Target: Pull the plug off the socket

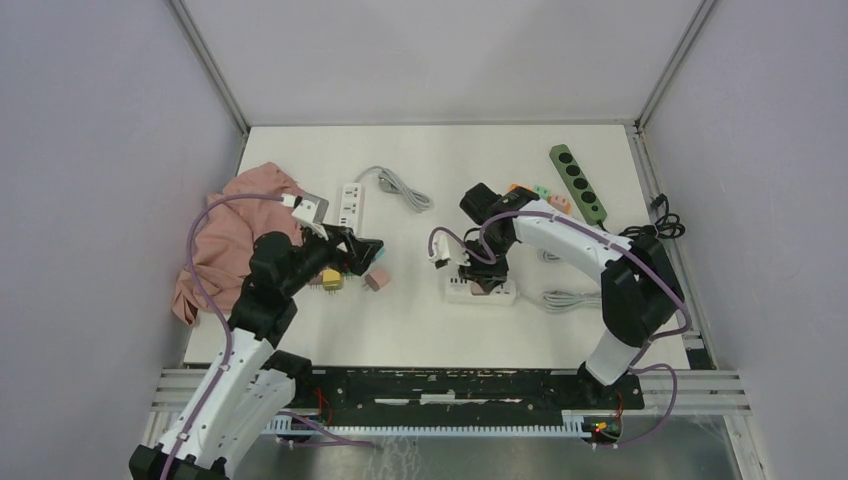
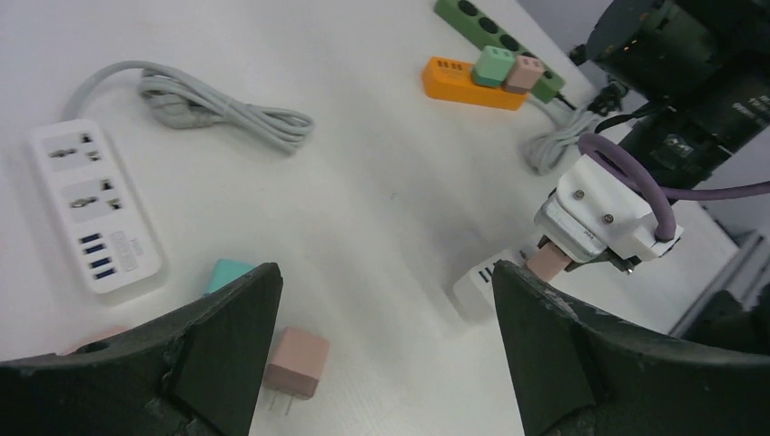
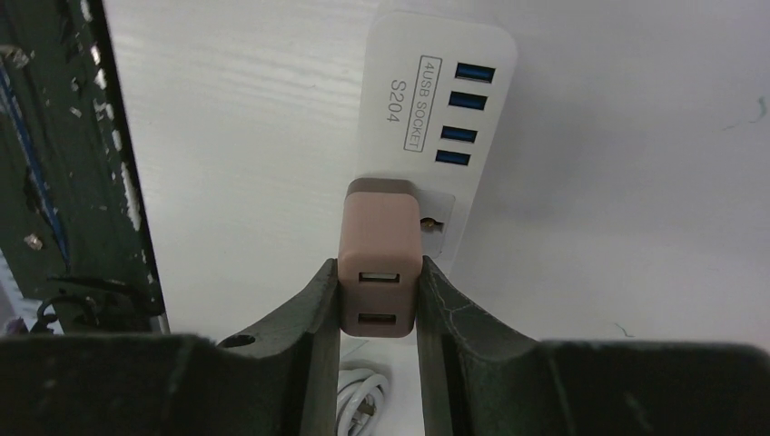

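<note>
The plug [image 3: 380, 259] is a pink block with two USB ports, seated in the white socket strip [image 3: 436, 109] beside its blue USB row. My right gripper [image 3: 380, 292] is shut on the plug, with one finger pressed flat against each side. From above, the right gripper [image 1: 482, 277] points down onto the socket strip [image 1: 506, 292] at the table's middle. The left wrist view shows the same plug [image 2: 547, 261] under the right wrist. My left gripper [image 1: 362, 255] hovers open to the left with nothing between its fingers [image 2: 522, 309].
Under the left gripper lie a loose pink plug [image 2: 295, 361], a teal one [image 2: 227, 272] and a yellow one [image 1: 331, 279]. A second white strip [image 1: 350, 203] with coiled cord lies behind. An orange strip [image 2: 463, 82], a green strip [image 1: 577, 182] and a pink cloth [image 1: 235, 240] sit around.
</note>
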`<move>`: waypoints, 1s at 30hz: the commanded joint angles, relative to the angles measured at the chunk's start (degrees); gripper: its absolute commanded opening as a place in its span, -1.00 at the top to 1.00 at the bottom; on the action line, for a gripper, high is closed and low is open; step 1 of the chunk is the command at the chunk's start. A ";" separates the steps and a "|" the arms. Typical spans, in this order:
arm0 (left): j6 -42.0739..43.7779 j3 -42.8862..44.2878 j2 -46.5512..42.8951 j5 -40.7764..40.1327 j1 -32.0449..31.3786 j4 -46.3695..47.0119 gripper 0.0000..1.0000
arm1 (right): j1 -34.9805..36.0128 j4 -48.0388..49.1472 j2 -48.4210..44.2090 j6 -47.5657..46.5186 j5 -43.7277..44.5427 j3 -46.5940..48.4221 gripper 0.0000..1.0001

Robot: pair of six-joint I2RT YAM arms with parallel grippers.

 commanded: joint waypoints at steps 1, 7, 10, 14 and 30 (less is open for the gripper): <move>-13.79 -5.21 -0.45 9.94 -0.84 15.93 -0.83 | -2.21 -7.58 -5.31 -13.55 -5.78 -2.78 0.96; -16.45 -10.05 -2.31 -0.47 -13.44 22.51 -0.82 | -4.67 -8.78 -6.96 -17.21 -6.57 -6.13 0.94; -14.70 -10.61 -0.25 -8.72 -23.08 23.70 -0.82 | -4.74 -7.88 -8.12 -18.12 -5.41 -7.35 0.93; -13.63 -9.97 4.46 -15.53 -31.38 25.98 -0.80 | -5.09 -6.81 -9.84 -19.07 -3.84 -9.10 0.92; -8.53 -15.26 8.07 -17.08 -34.03 43.25 -0.82 | -6.47 -6.09 -12.28 -20.37 -4.99 -11.66 0.91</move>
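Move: The right hand already grips the pink plug, right between its pads, still in the white socket strip, whose middle is about 5 cm below and 1 cm to the right; the strip's cable bundle lies some 23 cm to the right, roughly level. From the open left hand, that strip's middle is about 25 cm right, 1 cm back and 18 cm below; a loose pink plug lies about 3 cm ahead, 1 cm left, the teal plug 9 cm ahead, 2 cm left, both 18 cm below. Keeping its pinch on the pink plug, the right hand shifts plug and socket strip together about 6 cm right and 3 to 4 cm back at steady height, easing off and turning roughly 10 degrees counter-clockwise. The left hand, open and touching nothing, swings some 13 cm right on the strip's side and back, then partly forward again, dipping before it climbs to end 5 cm higher, turned clockwise. ##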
